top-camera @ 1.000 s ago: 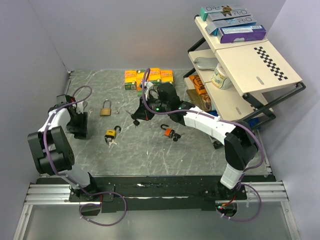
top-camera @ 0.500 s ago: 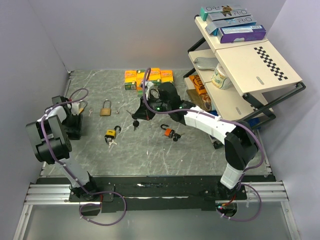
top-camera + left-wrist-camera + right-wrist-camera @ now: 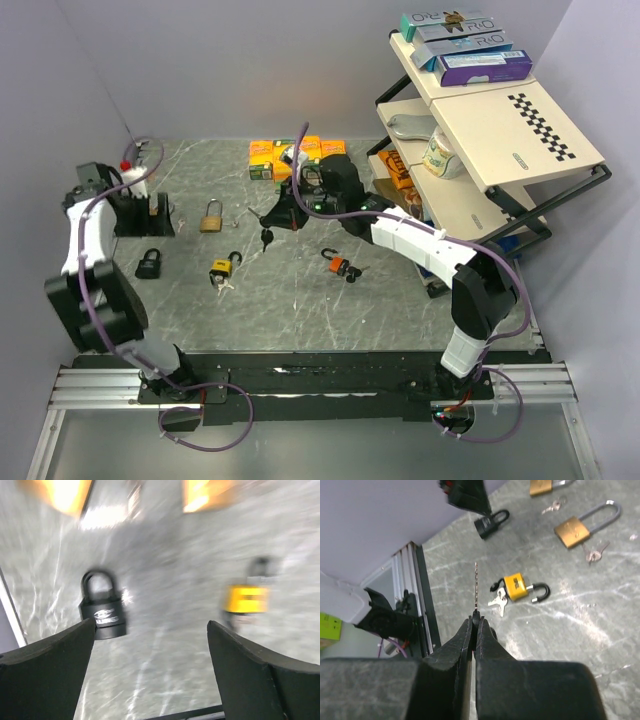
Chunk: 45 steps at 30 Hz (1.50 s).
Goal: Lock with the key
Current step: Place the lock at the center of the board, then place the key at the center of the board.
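A black padlock (image 3: 150,263) lies flat on the grey table at the left, its shackle closed in the left wrist view (image 3: 102,612). My left gripper (image 3: 140,222) hovers just behind it, open and empty (image 3: 151,625). My right gripper (image 3: 278,218) sits mid-table and is shut on a key (image 3: 266,238). In the right wrist view the thin key blade (image 3: 475,587) sticks straight out from the shut fingertips (image 3: 475,620), pointing toward the black padlock (image 3: 490,522).
A yellow padlock (image 3: 222,270) with its shackle open and keys beside it lies between the grippers. A brass padlock (image 3: 211,217) and an orange padlock (image 3: 337,263) also lie on the table. Orange boxes (image 3: 300,155) stand at the back, a shelf rack (image 3: 500,140) at right.
My left gripper has opened, letting go of the black padlock, which now lies on the table, and the arm has risen. My right gripper stays shut on the key.
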Motion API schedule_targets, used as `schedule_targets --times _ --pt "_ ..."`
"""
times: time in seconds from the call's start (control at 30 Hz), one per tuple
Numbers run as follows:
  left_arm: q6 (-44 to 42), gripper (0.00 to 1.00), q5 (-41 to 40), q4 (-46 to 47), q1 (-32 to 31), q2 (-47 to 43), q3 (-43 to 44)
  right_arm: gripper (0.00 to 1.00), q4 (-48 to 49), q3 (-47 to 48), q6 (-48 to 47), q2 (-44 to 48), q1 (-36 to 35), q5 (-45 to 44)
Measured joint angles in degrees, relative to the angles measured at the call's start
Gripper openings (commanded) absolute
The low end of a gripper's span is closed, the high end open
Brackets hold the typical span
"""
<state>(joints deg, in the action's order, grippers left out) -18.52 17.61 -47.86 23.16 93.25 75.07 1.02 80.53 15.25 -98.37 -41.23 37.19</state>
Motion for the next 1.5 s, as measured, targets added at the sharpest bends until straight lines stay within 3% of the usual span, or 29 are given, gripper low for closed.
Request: schedule_targets --times 0.2,0.33,0.4,0.63,0.8,1.0,1.03,1.1,1.17,1.2,1.3,1.5 --pt "1.2 0.96 21.9 -0.3 -1.6 -19.4 0.9 0.00 4.3 0.8 5.1 0.0 1.1 1.4" --pt "7.7 0.97 37.2 8.3 -8.2 -32.7 -7.8 0.00 10.0 0.8 11.2 0.0 1.8 3.2" --pt "12.1 0.98 40.1 13.1 -12.5 -35.7 -11.9 0.00 12.1 0.8 13.5 0.0 1.7 3.9" --pt "26.5 0.80 38.9 27.9 -25.7 -36.6 -22.6 0.00 16.9 -1.6 17.3 0.3 0.6 5.6" --pt "28.8 0.60 36.4 31.7 -27.9 -35.1 -22.5 0.00 16.9 -3.8 17.5 1.1 -1.3 5.7" --pt "29.5 0.21 35.3 33.0 -29.9 -33.8 -22.5 0.00 16.8 -5.0 16.5 2.3 -2.2 4.2" --pt "29.4 0.07 35.4 33.1 -30.1 -33.8 -22.5 0.00 16.8 -5.0 16.3 2.3 -2.2 3.8" --pt "29.4 0.01 35.3 33.0 -30.3 -33.8 -22.4 0.00 16.5 -5.0 15.7 2.3 -2.1 3.6" --pt "30.2 0.01 35.3 32.7 -30.3 -33.8 -22.3 0.13 16.6 -5.0 14.7 2.3 -2.1 3.6" --pt "30.3 0.01 35.2 32.5 -30.3 -33.8 -22.3 0.35 16.5 -5.0 14.2 2.3 -2.1 3.6" --pt "29.8 0.01 33.7 31.3 -30.1 -33.8 -22.2 0.68 15.4 -5.0 13.6 2.4 -1.8 2.8" --pt "25.2 0.01 29.8 23.9 -24.2 -31.9 -20.0 0.94 10.6 -4.9 10.8 3.0 0.2 1.9"
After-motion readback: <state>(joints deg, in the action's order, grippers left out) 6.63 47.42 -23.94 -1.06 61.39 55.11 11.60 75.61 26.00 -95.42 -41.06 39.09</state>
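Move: Some 30 cm to the left hand's right, 4 cm nearer the base and 11 cm above it, hangs the key. On the table, the black lock is about 4 cm to this hand's left and 3 back; the yellow lock is 14 right and 4 back; the brass lock is 12 right and 10 ahead, all roughly 10 cm lower. The right hand already holds the key, about 2 cm left of its hand point, with the yellow lock 18 cm left, level forward and 25 below. Leaving the black lock, the left hand climbs and swings right about 28 cm, drawing back slightly, its wrist turning some 60 degrees to aim the fingers rightward at the key. The right hand lifts, then eases back and slightly left to present it. The left fingers shut on the key, the right ones then open wide, and the hands begin to part, the left going left, forward and slightly down. ##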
